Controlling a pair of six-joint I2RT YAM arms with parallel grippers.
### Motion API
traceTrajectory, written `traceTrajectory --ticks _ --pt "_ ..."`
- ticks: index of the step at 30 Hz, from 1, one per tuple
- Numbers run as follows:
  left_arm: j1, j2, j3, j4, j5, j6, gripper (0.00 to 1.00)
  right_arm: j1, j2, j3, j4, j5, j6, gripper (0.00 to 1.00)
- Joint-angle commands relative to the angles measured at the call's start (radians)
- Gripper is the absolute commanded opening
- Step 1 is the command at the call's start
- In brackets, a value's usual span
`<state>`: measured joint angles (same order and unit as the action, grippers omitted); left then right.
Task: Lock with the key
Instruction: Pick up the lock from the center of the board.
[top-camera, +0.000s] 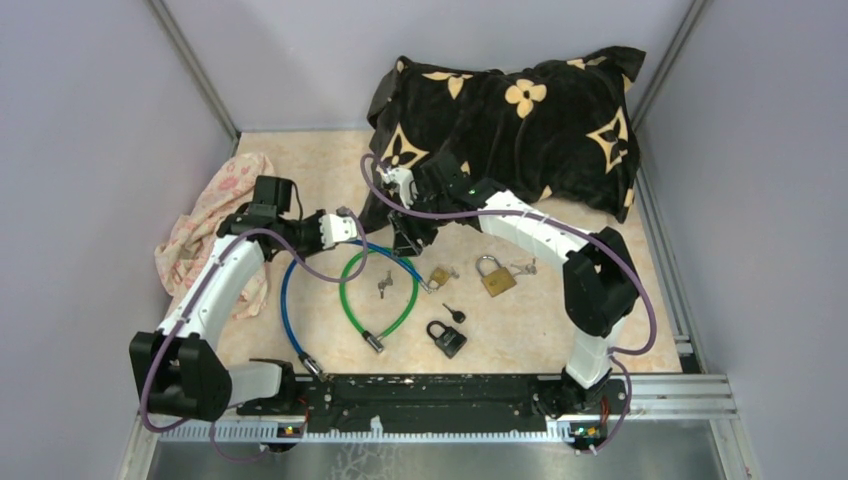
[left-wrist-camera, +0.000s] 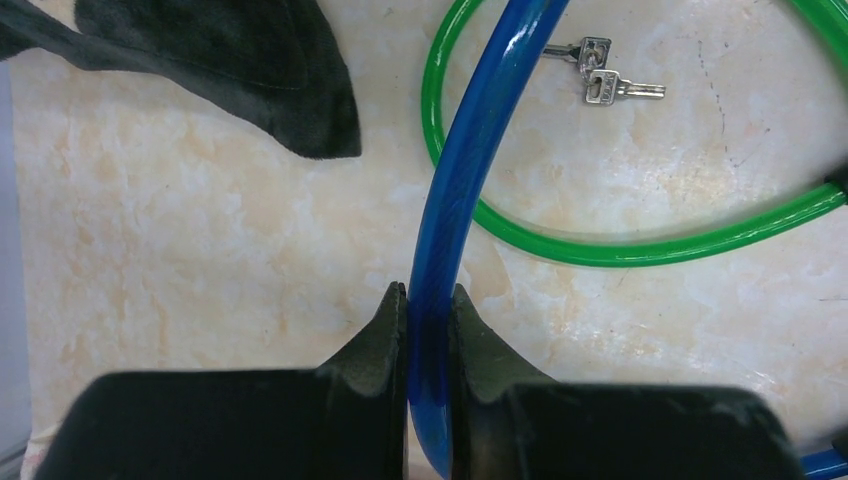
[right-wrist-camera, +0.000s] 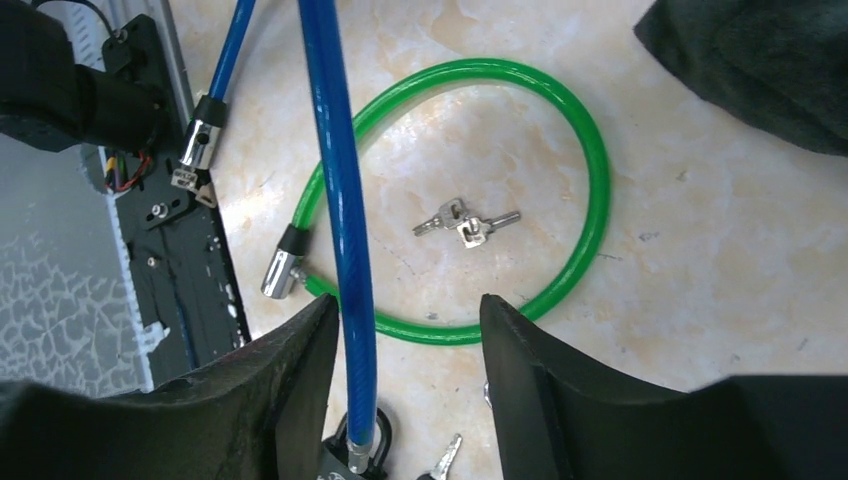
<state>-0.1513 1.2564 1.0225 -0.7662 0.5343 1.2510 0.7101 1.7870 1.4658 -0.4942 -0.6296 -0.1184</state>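
A blue cable lock (top-camera: 286, 300) loops across the table. My left gripper (left-wrist-camera: 428, 290) is shut on the cable (left-wrist-camera: 470, 150), seen from above at the gripper (top-camera: 350, 232). My right gripper (right-wrist-camera: 410, 300) is open and straddles the same cable (right-wrist-camera: 340, 180), which runs close to the left finger (right-wrist-camera: 300, 370). The cable's metal tip (right-wrist-camera: 357, 450) is free in the air, in front of the black padlock at the bottom edge of the right wrist view. One key (right-wrist-camera: 447, 458) lies beside that padlock. Two joined keys (right-wrist-camera: 465, 222) lie inside the green cable lock (right-wrist-camera: 590, 200).
A small brass padlock (top-camera: 438, 275), a larger brass padlock (top-camera: 495, 276) with keys (top-camera: 525, 267), and a black padlock (top-camera: 447, 338) with a black key (top-camera: 455, 312) lie right of the cables. A black patterned pillow (top-camera: 520, 120) sits behind, and a pink cloth (top-camera: 215, 215) lies at the left.
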Motion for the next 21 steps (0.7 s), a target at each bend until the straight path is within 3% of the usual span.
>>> traceTrajectory --ticks 1,4,9,11,12,16,18,19,21 --pt "-0.008 -0.03 -0.019 0.022 0.026 0.015 0.0 0.026 -0.017 -0.005 0.05 -0.054 0.016 0.51" --pt "-0.008 -0.039 -0.022 0.035 0.036 -0.002 0.0 0.035 -0.016 -0.027 0.045 -0.034 0.011 0.42" --pt "-0.008 -0.04 -0.033 0.043 0.044 -0.015 0.0 0.035 -0.02 -0.07 0.044 -0.048 0.014 0.43" --pt "-0.008 -0.044 -0.043 0.048 0.045 -0.011 0.0 0.036 -0.03 -0.084 0.057 -0.036 0.023 0.23" --pt "-0.008 -0.045 -0.044 0.051 0.047 -0.013 0.0 0.036 -0.039 -0.093 0.071 -0.019 0.033 0.02" --pt "-0.008 -0.044 -0.026 0.053 0.058 -0.101 0.02 0.034 -0.092 -0.106 0.124 0.014 0.076 0.0" --pt "-0.006 -0.044 -0.012 0.056 0.071 -0.204 0.35 0.034 -0.134 -0.113 0.17 0.004 0.098 0.0" --pt "-0.003 -0.048 -0.01 0.05 0.088 -0.246 0.47 0.033 -0.164 -0.126 0.196 -0.007 0.106 0.0" --pt "0.011 -0.076 -0.027 0.036 0.129 -0.306 0.61 0.031 -0.23 -0.156 0.25 -0.02 0.111 0.0"
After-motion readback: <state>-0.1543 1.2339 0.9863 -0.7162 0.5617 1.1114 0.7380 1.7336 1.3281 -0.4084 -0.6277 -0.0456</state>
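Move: The stretch of blue cable lock to grip lies some 3 cm back of the right hand and 3 cm below it, level with it sideways; its far end is still pinched by the left hand, from which that stretch is about 17 cm to the right, 4 cm back and 2 cm lower. On the table, some 15 cm below the right hand, the silver keys lie roughly 4 cm left and level fore-and-aft, the small brass padlock about 8 cm right and level, the black padlock 12 cm back and 9 cm right. Bring the open right gripper back about 2.5 cm and down some 3 cm onto the hanging blue cable, and shut its fingers to pinch the cable just above its metal end, then raise it about 1.5 cm. Keep the left gripper in place holding the cable until the right has closed, then open its fingers to about half, rolling that wrist slightly, to let the cable go. ##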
